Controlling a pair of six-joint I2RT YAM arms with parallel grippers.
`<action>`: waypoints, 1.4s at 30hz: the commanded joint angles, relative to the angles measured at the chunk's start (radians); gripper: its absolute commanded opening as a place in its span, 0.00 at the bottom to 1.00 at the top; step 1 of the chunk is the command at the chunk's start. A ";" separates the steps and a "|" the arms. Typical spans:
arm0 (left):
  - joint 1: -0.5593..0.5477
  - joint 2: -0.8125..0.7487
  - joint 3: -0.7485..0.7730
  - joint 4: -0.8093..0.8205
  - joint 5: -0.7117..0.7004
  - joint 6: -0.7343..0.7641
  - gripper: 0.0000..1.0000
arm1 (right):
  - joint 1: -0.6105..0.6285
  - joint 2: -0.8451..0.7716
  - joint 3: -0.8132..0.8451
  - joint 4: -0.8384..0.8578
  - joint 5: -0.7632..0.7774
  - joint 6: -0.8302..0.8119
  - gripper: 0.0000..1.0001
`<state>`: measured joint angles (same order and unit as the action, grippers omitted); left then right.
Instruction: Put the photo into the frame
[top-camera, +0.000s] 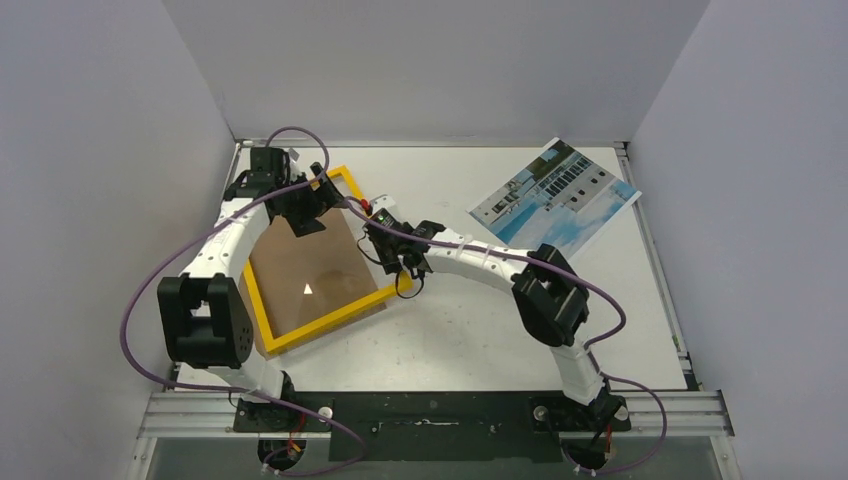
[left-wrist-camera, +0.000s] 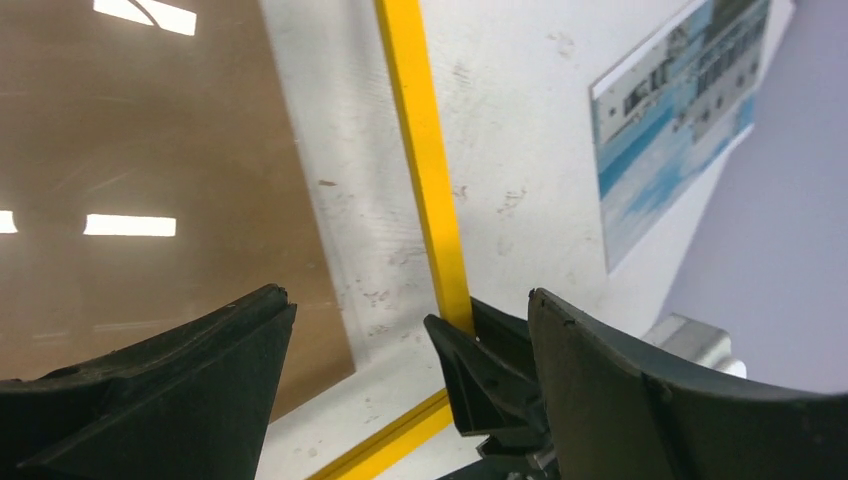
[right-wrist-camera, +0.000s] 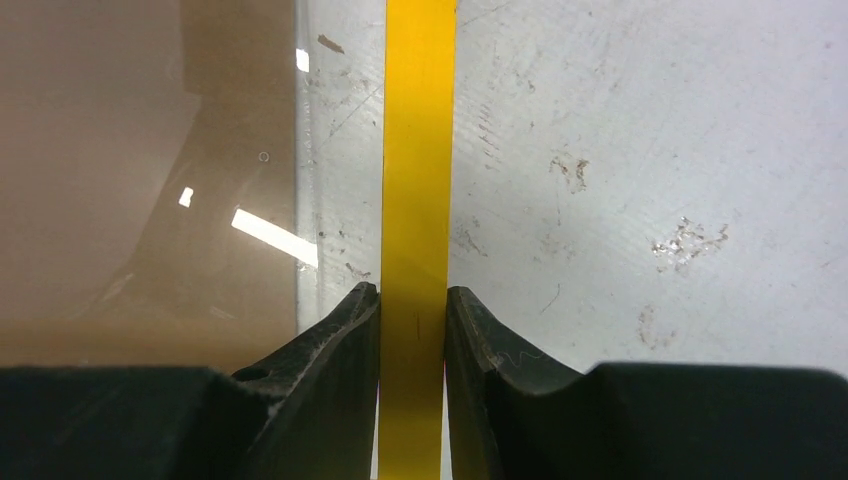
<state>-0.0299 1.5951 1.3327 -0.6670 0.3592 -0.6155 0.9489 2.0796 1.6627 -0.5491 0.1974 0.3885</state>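
The yellow frame (top-camera: 320, 328) lies at the left of the table over a brown backing board (top-camera: 315, 270), which sticks out past its lower right bar. My right gripper (top-camera: 396, 256) is shut on the frame's right bar (right-wrist-camera: 418, 150), one finger on each side of it (right-wrist-camera: 412, 292). My left gripper (top-camera: 312, 205) hovers over the frame's far corner, open (left-wrist-camera: 408, 295) and holding nothing. Between its fingers I see the yellow bar (left-wrist-camera: 422, 150) and the right gripper's fingers (left-wrist-camera: 490, 370). The photo (top-camera: 555, 195) of a white building lies flat at the far right, apart from both grippers (left-wrist-camera: 670, 130).
The brown board (right-wrist-camera: 130, 150) reflects the ceiling lights (left-wrist-camera: 130, 225). White walls close the table in on the left, back and right. A metal rail (top-camera: 440, 410) runs along the near edge by the arm bases.
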 joint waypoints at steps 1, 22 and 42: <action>0.007 0.031 -0.035 0.236 0.173 -0.103 0.86 | 0.001 -0.120 -0.037 0.126 0.031 0.046 0.07; -0.099 0.269 0.041 0.317 0.093 -0.197 0.79 | 0.011 -0.221 -0.175 0.253 0.082 0.012 0.07; -0.141 0.395 0.121 0.322 0.180 -0.243 0.26 | 0.063 -0.226 -0.181 0.264 0.122 -0.051 0.08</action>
<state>-0.1741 1.9915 1.3998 -0.3813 0.4919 -0.8600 1.0027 1.9312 1.4742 -0.3580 0.3191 0.3542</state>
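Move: The stretch of the yellow frame's right bar that I want with my open left hand lies about 5 cm ahead, 9 cm to its right and 12 cm below. The brown board's middle sits some 7 cm back, 1 cm to the left and 15 cm below; the photo lies about 8 cm farther out and 53 cm to the right. From my right hand, already gripping that bar, the stretch is roughly 12 cm ahead and 6 cm left, about level. I take my left hand forward and right, then down, about 14 cm in all, onto the far part of the frame's right bar, tilting some 15 degrees so the fingers lean farther right, and close them to about a third open around the bar. My right hand keeps its pinch nearer the close corner and, after a small bob, ends about 3 cm higher, its fingertips tipped outward about 10 degrees. ##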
